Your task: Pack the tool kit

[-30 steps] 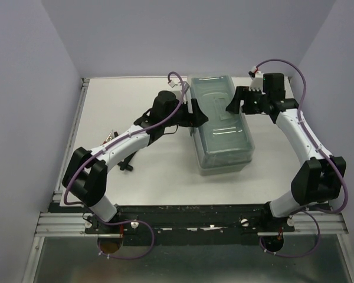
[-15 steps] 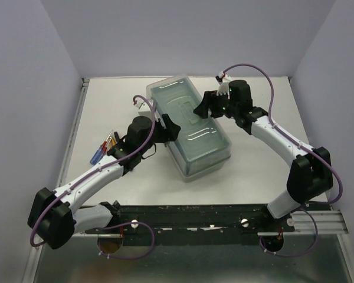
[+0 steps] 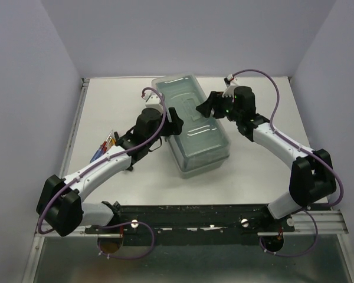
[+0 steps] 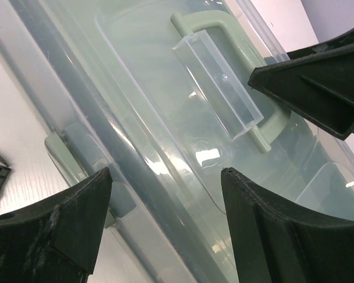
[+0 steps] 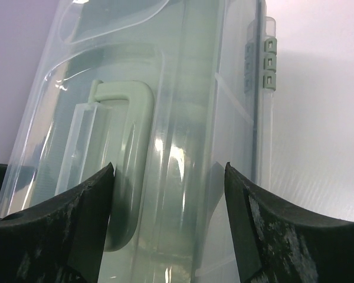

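The tool kit (image 3: pixel 196 128), a sage-green box with a translucent lid, lies slanted at mid-table. Its green top handle (image 4: pixel 196 22) sits in the lid's recess. My left gripper (image 3: pixel 172 121) is at the box's left long edge. Its jaws stand wide across that edge (image 4: pixel 165 171), one fingertip (image 4: pixel 100 183) by a side latch (image 4: pixel 71 156) and the other on the lid. From the right, my right gripper (image 3: pixel 205 108) spans the opposite edge (image 5: pixel 169 166). One of its fingertips (image 5: pixel 106 177) rests against the handle (image 5: pixel 135 153), the other against the side wall.
Several hand tools with red, blue and yellow grips (image 3: pixel 105 146) lie left of the box, partly under my left arm. A small black part (image 3: pixel 130 168) lies beside that arm. The room's walls stand close on three sides of the table (image 3: pixel 265 171).
The tool kit went from the right of centre to the left and turned, carried between both grippers. In the last half second it swung back slightly. Both arms followed it.
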Available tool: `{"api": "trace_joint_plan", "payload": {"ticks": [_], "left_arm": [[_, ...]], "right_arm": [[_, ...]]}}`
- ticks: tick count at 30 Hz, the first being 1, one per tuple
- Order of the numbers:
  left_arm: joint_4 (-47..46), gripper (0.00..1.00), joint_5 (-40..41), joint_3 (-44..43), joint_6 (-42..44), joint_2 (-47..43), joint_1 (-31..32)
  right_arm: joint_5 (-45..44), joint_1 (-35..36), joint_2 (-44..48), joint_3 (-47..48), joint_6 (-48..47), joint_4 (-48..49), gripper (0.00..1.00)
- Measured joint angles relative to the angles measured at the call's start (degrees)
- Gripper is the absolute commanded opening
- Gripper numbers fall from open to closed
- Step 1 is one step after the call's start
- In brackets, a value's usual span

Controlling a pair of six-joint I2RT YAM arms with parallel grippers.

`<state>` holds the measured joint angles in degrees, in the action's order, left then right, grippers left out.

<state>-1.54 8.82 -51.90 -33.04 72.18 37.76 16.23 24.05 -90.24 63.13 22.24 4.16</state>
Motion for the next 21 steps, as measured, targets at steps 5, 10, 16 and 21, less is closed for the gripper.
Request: {"api": "trace_joint_plan", "payload": {"ticks": [5,10,16,21], "left_arm": [[-0.1,0.81,0.8,-3.6,1.1,3.4,0.6],[-0.4,0.81,1.9,-7.3,2.5,6.4,1.8],[0.6,0.81,3.8,-12.8,4.4,10.7,2.6],[0.9,0.81,4.3,-17.7,5.7,14.6,2.6]], "right_arm": [[0.2,-1.9,0.4,-2.3,2.2,3.8,0.77],[1.4,-4.1,0.3,-4.0,4.0,6.7,0.77],[1.0,-5.8,0.3,-5.1,5.6,8.5,0.77],[-0.2,-6.9,0.4,-6.5,7.4,10.6,0.78]]}}
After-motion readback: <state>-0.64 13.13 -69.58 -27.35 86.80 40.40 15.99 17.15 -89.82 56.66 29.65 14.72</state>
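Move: The tool box stands between the hands, already straddled at its lid edges. Its middle is some 6 cm to the left hand's right, about 2 cm back and 7 cm below; the green lid handle is also about 6 cm right, 3 cm ahead and 1 cm below. From the right hand, the box's middle is about 3 cm left, 5 cm back and 7 cm below, the handle 3 cm left and 1 cm below, level with it. The hand tools lie roughly 19 cm left of the left hand, 2 cm back and 15 cm below. The tool box is worked round clockwise between both hands, which keep their wide-open fingers over its lid edges. The left hand carries its side forward and right, about 5 cm each way, while rising some 3 cm; the right hand goes about 5 cm right with half as much forward, its wrist turning some 10 degrees clockwise and rolling left side up. ##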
